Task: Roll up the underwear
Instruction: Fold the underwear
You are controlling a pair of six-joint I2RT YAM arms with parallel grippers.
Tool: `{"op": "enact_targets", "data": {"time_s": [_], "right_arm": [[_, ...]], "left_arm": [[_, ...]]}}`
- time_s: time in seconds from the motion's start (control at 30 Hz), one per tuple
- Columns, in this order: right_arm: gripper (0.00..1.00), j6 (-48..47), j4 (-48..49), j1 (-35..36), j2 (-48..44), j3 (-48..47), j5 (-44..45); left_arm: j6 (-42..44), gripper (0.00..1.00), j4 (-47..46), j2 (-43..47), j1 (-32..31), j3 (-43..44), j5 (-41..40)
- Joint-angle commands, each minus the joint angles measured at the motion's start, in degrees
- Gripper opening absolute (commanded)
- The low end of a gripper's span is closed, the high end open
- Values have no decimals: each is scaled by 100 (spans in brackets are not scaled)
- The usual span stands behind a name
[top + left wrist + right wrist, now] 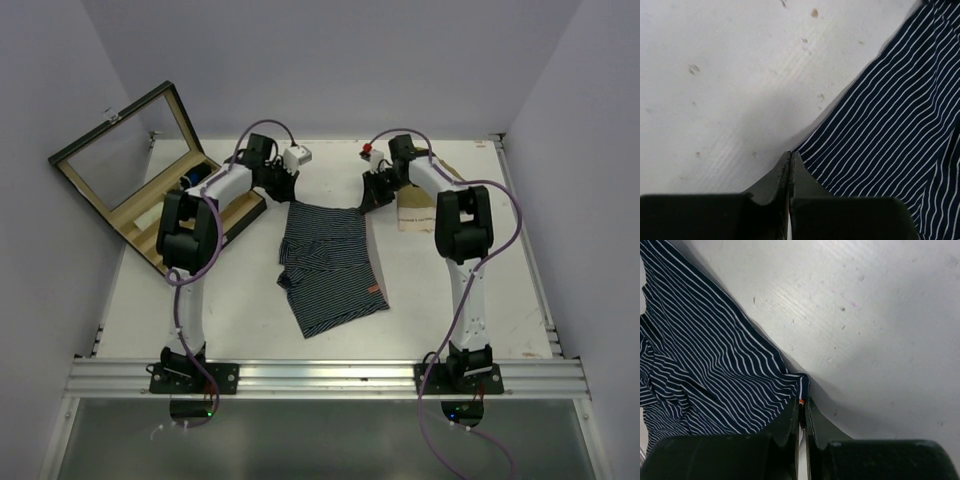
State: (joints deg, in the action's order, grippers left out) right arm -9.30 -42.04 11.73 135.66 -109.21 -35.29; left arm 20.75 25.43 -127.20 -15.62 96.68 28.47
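The underwear (330, 265), navy with thin white stripes, lies crumpled flat in the middle of the table. My left gripper (289, 193) is at its far left corner. In the left wrist view its jaws (790, 155) are pressed together. The underwear's corner (880, 115) touches the right fingertip, and no cloth shows between the jaws. My right gripper (366, 203) is at the far right corner. In the right wrist view it (803, 402) is shut on the underwear's hem (715, 350), with an orange stitch showing between the tips.
An open wooden box (150, 215) with a glass lid stands at the far left, close to the left arm. A beige paper piece (418, 213) lies under the right arm. The table's side rails run along both edges.
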Motion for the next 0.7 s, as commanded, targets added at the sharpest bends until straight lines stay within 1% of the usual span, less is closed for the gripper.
{"op": "enact_targets", "data": {"time_s": [0.0, 0.13, 0.27, 0.4, 0.53, 0.6, 0.67], "right_arm": [[0, -221, -23, -83, -4, -565, -101], [0, -318, -32, -162, -127, -909, -206], [0, -660, -120, -171, -425, -918, -566], [0, -1152, -295, -171, -986, -418, -1005], [0, -1880, -716, -162, -1461, 48, -1366], [0, -2092, -875, -153, -1629, 267, -1463], [0, -2453, -1156, -144, -1849, 400, -1603]], "left_arm": [[25, 0, -293, 99, 147, 763, -34], [227, 0, -337, 353, 173, 826, -43], [385, 0, -451, 792, 182, 388, 202], [657, 0, -469, 1486, 191, -219, 431], [834, 0, -530, 2154, 191, -1026, 764], [886, 0, -557, 2522, 191, -1248, 932], [1009, 0, -373, 2682, 191, -1450, 1186]]}}
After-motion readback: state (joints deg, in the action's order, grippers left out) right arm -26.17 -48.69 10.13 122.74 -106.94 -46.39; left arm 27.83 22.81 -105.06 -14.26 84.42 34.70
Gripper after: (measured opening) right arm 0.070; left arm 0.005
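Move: The underwear lies spread back towards the robot, its far corners already pinched in the two closed hands. Its middle is about 17 cm back and 8 cm right of the left hand, and some 14 cm back and 6 cm left of the right, roughly 2 cm lower. Its orange label lies about 20 cm back and 2 cm right of the right hand; the brown cloth sits 5 cm ahead and 14 cm right of that hand. The underwear's far edge, kept pinched at both corners, is lifted by the two hands together, about 12 cm on the left and 10 on the right. While rising, they first reach some 4 cm forward, then swing back towards the robot over the cloth to end a little behind their start, fingertips tipping forward and up; the right wrist also turns counter-clockwise. ##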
